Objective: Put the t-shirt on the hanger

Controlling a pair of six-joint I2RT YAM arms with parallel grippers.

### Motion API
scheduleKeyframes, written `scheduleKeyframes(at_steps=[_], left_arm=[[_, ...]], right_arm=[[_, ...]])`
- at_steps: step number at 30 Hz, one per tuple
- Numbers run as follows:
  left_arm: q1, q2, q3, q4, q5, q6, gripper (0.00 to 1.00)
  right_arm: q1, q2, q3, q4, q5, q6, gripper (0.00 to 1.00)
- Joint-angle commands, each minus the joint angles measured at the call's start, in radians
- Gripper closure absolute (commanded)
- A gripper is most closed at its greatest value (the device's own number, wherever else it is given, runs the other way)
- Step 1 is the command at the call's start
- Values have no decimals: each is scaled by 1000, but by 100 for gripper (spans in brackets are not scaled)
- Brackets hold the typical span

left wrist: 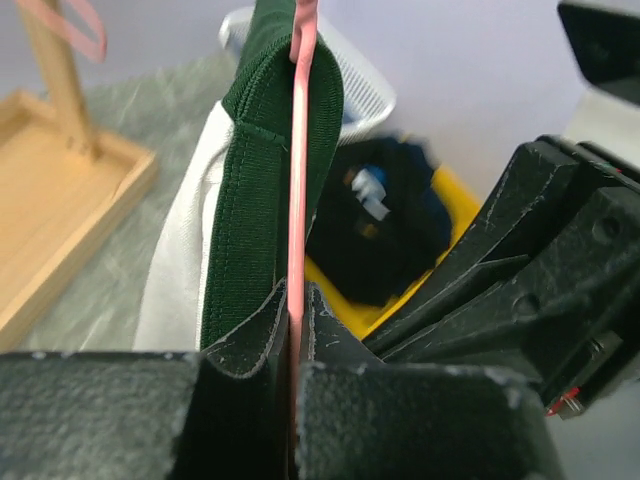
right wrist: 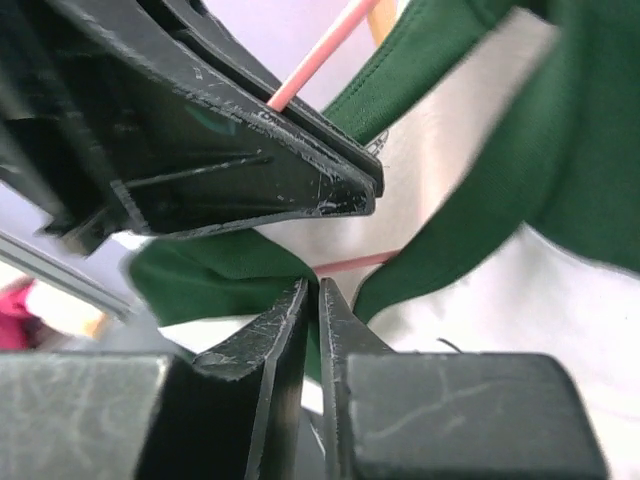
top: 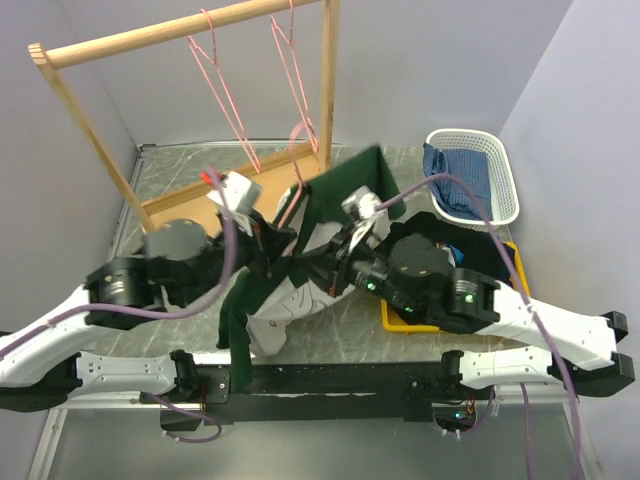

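The t-shirt [top: 350,185], cream with dark green collar and sleeves, hangs in mid-air between both arms. Its green collar band [left wrist: 255,180] lies draped beside the hanger wire. The pink hanger [top: 292,200] runs up out of my left gripper [left wrist: 296,300], which is shut on the wire [left wrist: 298,150]. My right gripper [right wrist: 318,290] stands just below the left one with only a thin slit between its jaws. Green cloth of the t-shirt [right wrist: 230,270] is caught in that slit. A piece of the hanger [right wrist: 350,263] crosses just beyond the right fingertips.
A wooden rack [top: 190,30] stands at the back with two more pink hangers [top: 225,90] on its bar. At the right are a white basket [top: 505,165] holding blue checked cloth and a yellow bin [top: 392,318] of dark clothes. The two grippers nearly touch.
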Motion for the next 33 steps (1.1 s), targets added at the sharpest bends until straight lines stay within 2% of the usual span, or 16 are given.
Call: scheduleKeyframes(at_steps=[1, 2, 3, 5, 7, 11, 16, 20, 21, 24, 30, 33], left_arm=[[8, -29, -105, -16, -46, -28, 99], [13, -35, -130, -12, -26, -40, 99], [16, -38, -136, -22, -28, -49, 99], [37, -33, -133, -45, -26, -65, 99], [60, -29, -128, -68, -19, -68, 99], [91, 0, -93, -100, 3, -69, 99], [117, 8, -60, -117, 27, -62, 99], [129, 25, -1, -148, 55, -52, 99], [131, 30, 9, -153, 58, -49, 99], [132, 37, 39, -166, 70, -45, 99], [139, 39, 54, -169, 90, -37, 99], [140, 40, 69, -174, 96, -36, 99]], right_arm=[[-28, -12, -113, 49, -19, 54, 76], [-30, -20, -159, 60, -9, 62, 71], [-34, -30, -175, 60, 5, 71, 59], [-56, -46, -228, 66, 10, 89, 45], [-82, -90, -286, 100, -4, 109, 40], [-155, -151, -344, 117, 17, 138, 22], [-258, -182, -386, 149, 53, 155, 19], [-401, -147, -442, 241, -122, 149, 12], [-407, -136, -451, 311, -139, 144, 10], [-412, -98, -465, 370, -186, 112, 5], [-410, -15, -515, 548, -223, 88, 4], [-410, 26, -497, 557, -211, 98, 12]])
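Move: The right hand, beside the left gripper, is bound for the t-shirt's green right-hand shoulder, some 12 cm ahead, 4 cm to its right and 11 cm below. The neck of the pink hanger, inside the collar, is about 11 cm ahead of the right hand, 1 cm left and slightly higher. From the left hand, still pinching the hanger, that shoulder lies roughly 9 cm ahead, 8 cm right and 13 cm lower. Down first, about 12 cm, the right hand comes away from the green neckband while its fingers spread wide; it then swings forward some 10 cm, first also to the right, turning clockwise, and eases back left and down towards the green shoulder. The left hand keeps its pinch on the hanger, dipping about 9 cm, then rising by nearly half that. ##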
